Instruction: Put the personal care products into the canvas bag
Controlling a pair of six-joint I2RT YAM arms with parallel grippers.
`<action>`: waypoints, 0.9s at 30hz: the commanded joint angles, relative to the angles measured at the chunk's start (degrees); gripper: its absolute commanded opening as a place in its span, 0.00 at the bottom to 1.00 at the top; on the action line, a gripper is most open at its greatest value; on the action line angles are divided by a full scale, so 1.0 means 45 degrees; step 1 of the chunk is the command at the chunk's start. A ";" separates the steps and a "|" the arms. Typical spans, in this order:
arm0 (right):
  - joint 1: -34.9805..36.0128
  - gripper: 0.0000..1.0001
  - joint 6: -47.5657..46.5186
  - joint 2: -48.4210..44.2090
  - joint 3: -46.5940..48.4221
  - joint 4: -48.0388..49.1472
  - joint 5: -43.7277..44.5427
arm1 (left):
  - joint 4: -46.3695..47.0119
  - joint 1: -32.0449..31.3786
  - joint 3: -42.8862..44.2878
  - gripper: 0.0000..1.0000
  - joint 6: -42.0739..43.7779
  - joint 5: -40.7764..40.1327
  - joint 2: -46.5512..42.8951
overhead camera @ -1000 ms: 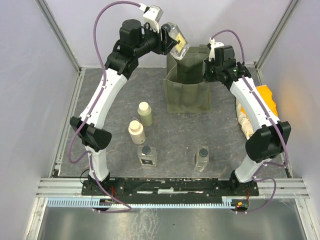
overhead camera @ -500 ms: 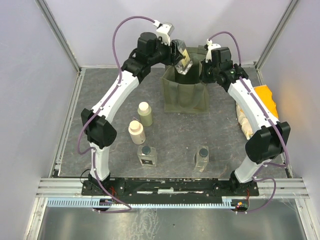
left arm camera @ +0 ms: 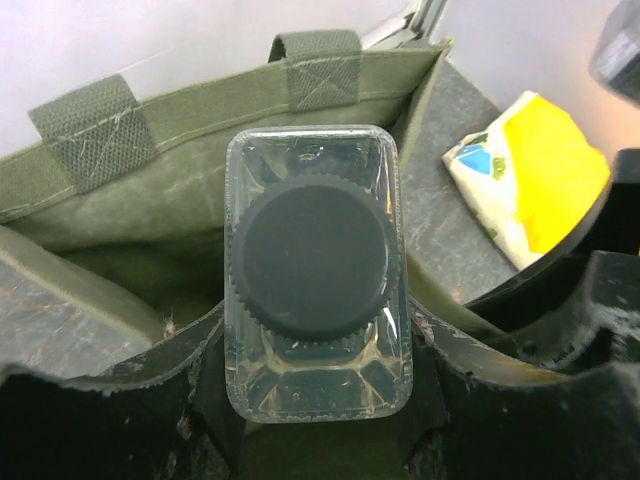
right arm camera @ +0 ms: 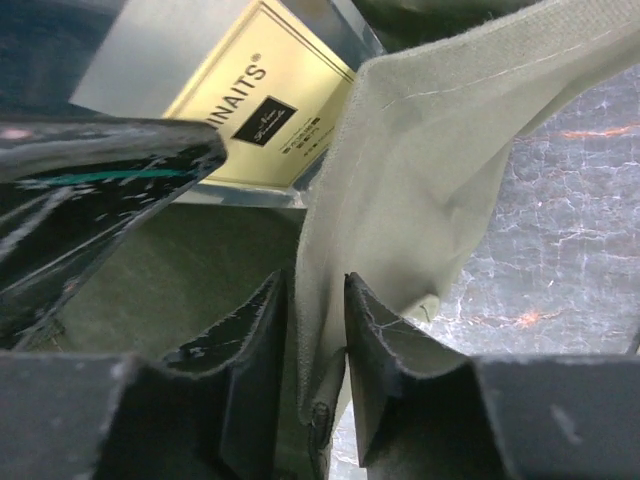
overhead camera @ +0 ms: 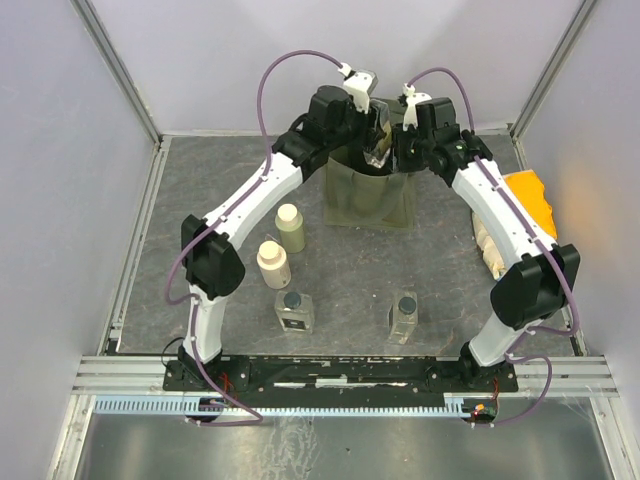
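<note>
My left gripper [overhead camera: 374,132] is shut on a clear square bottle [left arm camera: 315,270] with a dark cap. It holds the bottle over the open mouth of the olive canvas bag [overhead camera: 365,200]. The bottle's yellow label [right arm camera: 260,110] shows in the right wrist view. My right gripper [right arm camera: 315,290] straddles the bag's right rim [right arm camera: 420,180]; its jaws stand slightly apart with the fabric loose between them. On the table stand an olive-green bottle [overhead camera: 292,229], a cream bottle [overhead camera: 273,264] and two clear bottles [overhead camera: 294,311] [overhead camera: 403,317].
An orange and cream soft packet [overhead camera: 522,200] lies at the right wall, behind my right arm; it also shows as a yellow packet [left arm camera: 530,175] past the bag. Grey walls enclose the dark table [overhead camera: 200,180]. The metal rail [overhead camera: 340,372] runs along the near edge.
My left arm has swung right and lowered the clear bottle from higher above the bag to over its mouth. The right gripper's jaws have eased apart on the rim.
</note>
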 commanded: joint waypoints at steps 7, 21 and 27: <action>0.0103 0.67 -0.0266 -0.1225 -0.0066 -0.0944 0.2093 | 0.2660 -0.0378 -0.0594 0.03 0.1037 -0.2388 -0.0034; -0.0790 0.70 -0.0387 -0.1910 0.1252 -0.1578 0.4475 | 0.3999 -0.0476 -0.1421 0.03 0.0274 -0.3104 0.0925; -0.1028 0.70 -0.0600 -0.1960 0.0861 -0.1424 0.4357 | 0.5215 -0.0478 -0.2841 0.03 0.0333 -0.3799 0.1048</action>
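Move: My left hand holds the clear bottle over the mouth of the canvas bag; the bag's middle is almost straight beneath it, maybe 1 cm left and some 18 cm down. The green bottle stands about 20 cm left and 20 cm back, 25 cm lower. From my right hand the bag's middle is roughly 4 cm ahead, 7 cm left and 12 cm down, the yellow packet about 23 cm right, 11 cm back and 23 cm down. I lower the clear bottle with my left hand some 13 cm down into the bag, drifting about 3 cm forward and turning the wrist some 15 degrees, its left side rising, with my grip kept. Meanwhile my right fingers open wide, ending their pinch on the bag's rim, and the hand goes roughly 9 cm right, then also up about 5 cm, swinging clockwise, with the rim still against its inner finger. ##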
